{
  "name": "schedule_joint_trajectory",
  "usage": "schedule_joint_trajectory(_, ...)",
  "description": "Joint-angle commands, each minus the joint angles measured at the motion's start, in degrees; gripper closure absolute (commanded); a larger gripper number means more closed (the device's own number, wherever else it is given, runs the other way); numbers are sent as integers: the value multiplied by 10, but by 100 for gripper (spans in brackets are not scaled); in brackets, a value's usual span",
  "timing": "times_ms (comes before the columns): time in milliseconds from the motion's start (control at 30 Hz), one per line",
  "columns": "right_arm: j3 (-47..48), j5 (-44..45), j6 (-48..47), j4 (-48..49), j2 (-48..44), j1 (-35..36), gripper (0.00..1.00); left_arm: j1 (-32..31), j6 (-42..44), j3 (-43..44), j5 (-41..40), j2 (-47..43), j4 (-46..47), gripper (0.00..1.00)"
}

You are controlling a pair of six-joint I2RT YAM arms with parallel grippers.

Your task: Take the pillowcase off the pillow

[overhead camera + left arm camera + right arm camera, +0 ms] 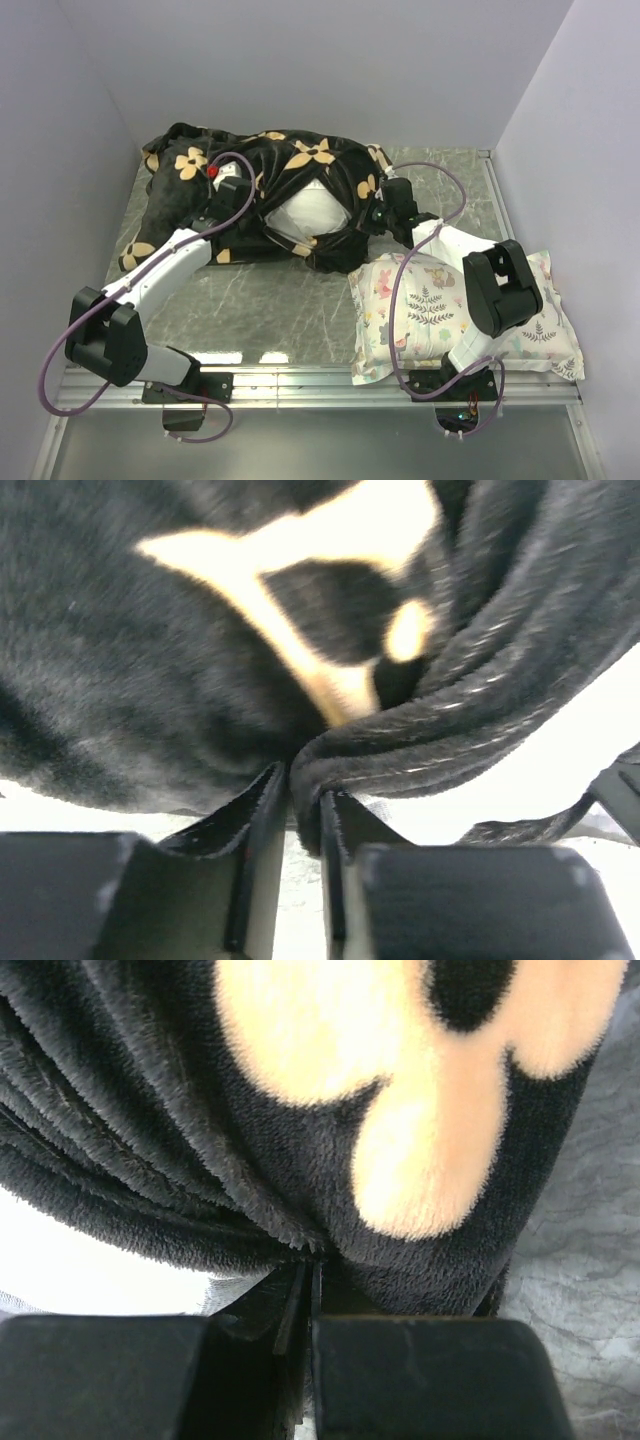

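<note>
The black pillowcase with tan flower motifs lies bunched across the back of the table. Its opening is stretched and the white pillow shows through it. My left gripper is shut on the pillowcase hem at the opening's left side; in the left wrist view a fold of black fabric sits pinched between the fingers. My right gripper is shut on the hem at the opening's right side; in the right wrist view the fleece is clamped at the fingertips.
A smaller white pillow with pastel floral print lies at the front right, under my right arm. Grey walls close in the left, back and right. The marbled table surface shows in front of the pillowcase.
</note>
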Motion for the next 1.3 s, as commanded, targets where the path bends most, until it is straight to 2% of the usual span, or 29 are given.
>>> schedule_joint_trajectory(0, -16, 39, -24, -33, 11, 9, 100, -14, 30, 57, -58, 2, -29, 73)
schedule_joint_trajectory(133, -12, 47, -28, -39, 11, 16, 100, -32, 42, 97, -63, 4, -50, 60)
schedule_joint_trajectory(233, -11, 49, -29, -40, 7, 16, 100, -41, 53, 122, -55, 8, -55, 54)
schedule_joint_trajectory(500, -9, 55, -30, -52, -10, 18, 100, -76, 70, 188, -56, 30, -76, 45)
schedule_joint_trajectory(833, -6, 59, -31, -56, -16, 21, 100, -162, 85, 260, -66, 50, -88, 37)
schedule_joint_trajectory(1067, -5, 63, -29, -60, -22, 20, 100, -216, 61, 304, -70, 137, -81, 35)
schedule_joint_trajectory(1100, -6, 64, -30, -61, -24, 20, 100, -218, 42, 305, -84, 146, -82, 32)
schedule_joint_trajectory(1133, -6, 64, -30, -62, -25, 19, 100, -219, 32, 304, -97, 155, -83, 26)
schedule_joint_trajectory(1267, -10, 67, -31, -65, -30, 21, 100, -219, -5, 297, -150, 209, -86, 16)
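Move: The white pillow showing in the pillowcase's mouth has its middle about 12 cm to the right of my left hand, 1 cm farther out and some 7 cm lower. The mouth's right rim, in my right hand's fingers, is roughly 26 cm to the left hand's right and level front to back, about 6 cm lower. The near rim is 11 cm right and 8 cm back. From my right hand the white pillow is about 14 cm left, 1 cm ahead and slightly lower. I open my left fingers wide, let go of the pillowcase's left rim and lift clear, some 12 cm up. I swing about 17 cm to the right over the white pillow towards my right hand, turning some 20 degrees clockwise, then sink about 7 cm, still open. My right hand stays put, pinching the right rim. ##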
